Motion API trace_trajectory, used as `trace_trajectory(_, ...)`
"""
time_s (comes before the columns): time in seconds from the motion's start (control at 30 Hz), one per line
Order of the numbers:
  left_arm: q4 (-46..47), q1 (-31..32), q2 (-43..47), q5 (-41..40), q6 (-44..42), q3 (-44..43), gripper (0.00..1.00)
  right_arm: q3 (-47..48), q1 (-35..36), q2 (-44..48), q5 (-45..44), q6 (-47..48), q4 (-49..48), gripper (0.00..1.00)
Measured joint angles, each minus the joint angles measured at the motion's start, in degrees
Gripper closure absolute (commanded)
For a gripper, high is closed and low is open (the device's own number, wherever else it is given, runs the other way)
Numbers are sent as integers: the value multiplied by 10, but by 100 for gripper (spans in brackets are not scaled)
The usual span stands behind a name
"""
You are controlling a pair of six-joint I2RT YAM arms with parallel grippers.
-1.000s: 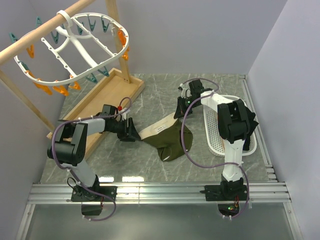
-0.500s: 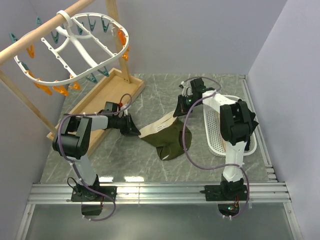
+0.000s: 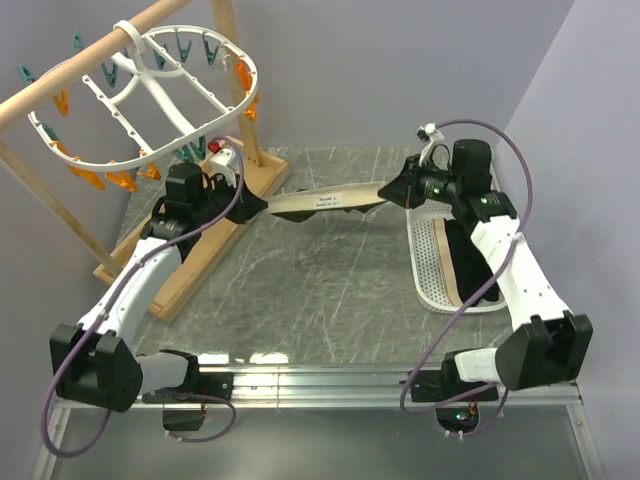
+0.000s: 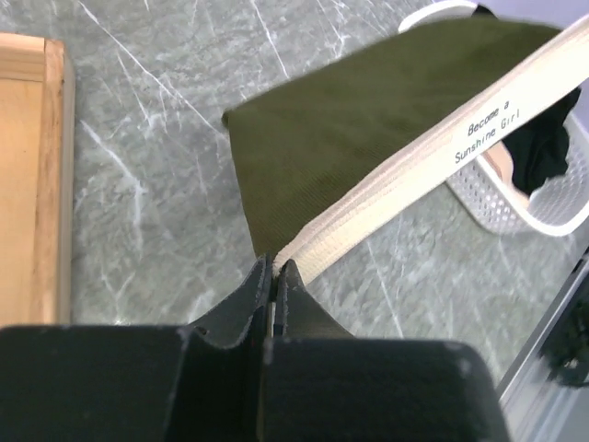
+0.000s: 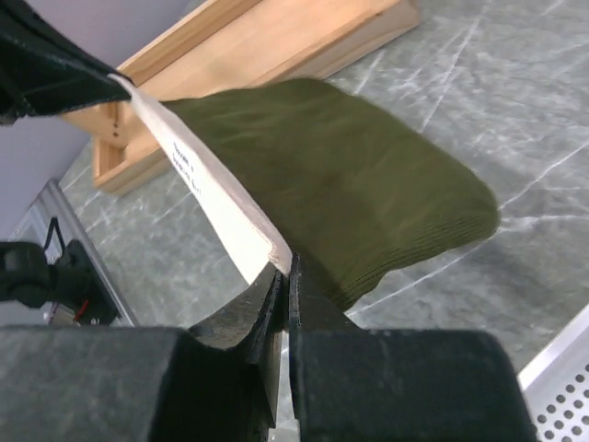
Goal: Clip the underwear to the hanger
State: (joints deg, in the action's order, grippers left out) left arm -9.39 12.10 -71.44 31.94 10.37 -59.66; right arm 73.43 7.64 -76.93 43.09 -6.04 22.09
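Note:
The underwear [image 3: 325, 202], olive green with a pale beige waistband, hangs stretched taut above the table between both grippers. My left gripper [image 3: 262, 205] is shut on the waistband's left end, and the left wrist view shows the band [image 4: 433, 152] running out of the pinched jaws [image 4: 274, 269] with the olive cloth [image 4: 359, 120] beside it. On the right end my right gripper [image 3: 392, 192] is shut; in its wrist view the closed gripper [image 5: 285, 267] holds band [image 5: 207, 189] and fabric [image 5: 350, 175]. The white oval hanger [image 3: 247, 90] with teal and orange pins hangs from a pole at upper left, apart from the garment.
A wooden pole-and-tray stand [image 3: 190, 250] sits under the hanger, its tray edge [image 4: 37, 184] close to the left gripper. A white mesh basket [image 3: 425, 270] at right holds a black garment [image 3: 482, 255] and a tan cloth [image 3: 452, 275]. Walls close in on left, back and right.
The left gripper shut on the waistband. Both arms then rose and drew apart, lifting the underwear off the table and stretching it flat between them, nearer the hanger.

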Motion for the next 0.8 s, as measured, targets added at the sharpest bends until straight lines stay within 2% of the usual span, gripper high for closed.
trace_trajectory(0.2, -64, 0, 99, 4, -55, 40, 100, -85, 16, 80, 15, 8, 1, 100)
trace_trajectory(0.37, -126, 1, 187, 8, -87, 52, 100, -141, 59, 151, 7, 12, 7, 100)
trace_trajectory(0.47, -146, 15, 201, -12, -98, 66, 100, -163, 87, 155, -13, 12, -2, 100)
trace_trajectory(0.57, -156, 46, 157, -48, -107, 71, 100, -168, 102, 98, -49, 7, -17, 100)
trace_trajectory(0.73, -137, 76, -25, -114, -108, 71, 96, -132, 106, -104, -113, -9, -35, 100)
trace_trajectory(0.8, -125, 78, -88, -137, -108, 70, 95, -118, 106, -174, -133, -16, -38, 96)
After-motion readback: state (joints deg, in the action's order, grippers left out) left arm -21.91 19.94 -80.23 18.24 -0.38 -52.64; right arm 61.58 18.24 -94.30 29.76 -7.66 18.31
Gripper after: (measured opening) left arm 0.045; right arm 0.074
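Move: Both hands already hold the underwear stretched between them by its waistband corners, high over the table. The table patch they bring it down to lies about 12 cm back and 12 cm right of the left hand, 25 cm below it; from the right hand it is some 12 cm back, 12 cm left and 28 cm below. The basket sits roughly 17 cm right of the right hand, 2 cm back. The wooden tray is about 15 cm left of the left hand and 5 cm ahead, both near table height. Each hand keeps its pinch on a waistband corner as they swing the underwear back together by almost 9 cm. They then reverse and swoop down towards the table while coming forward again, the left by about 4 cm and the right about 7. The left ends some 15 cm lower and the right 20, fingers tipping further down by roughly 20 degrees. ##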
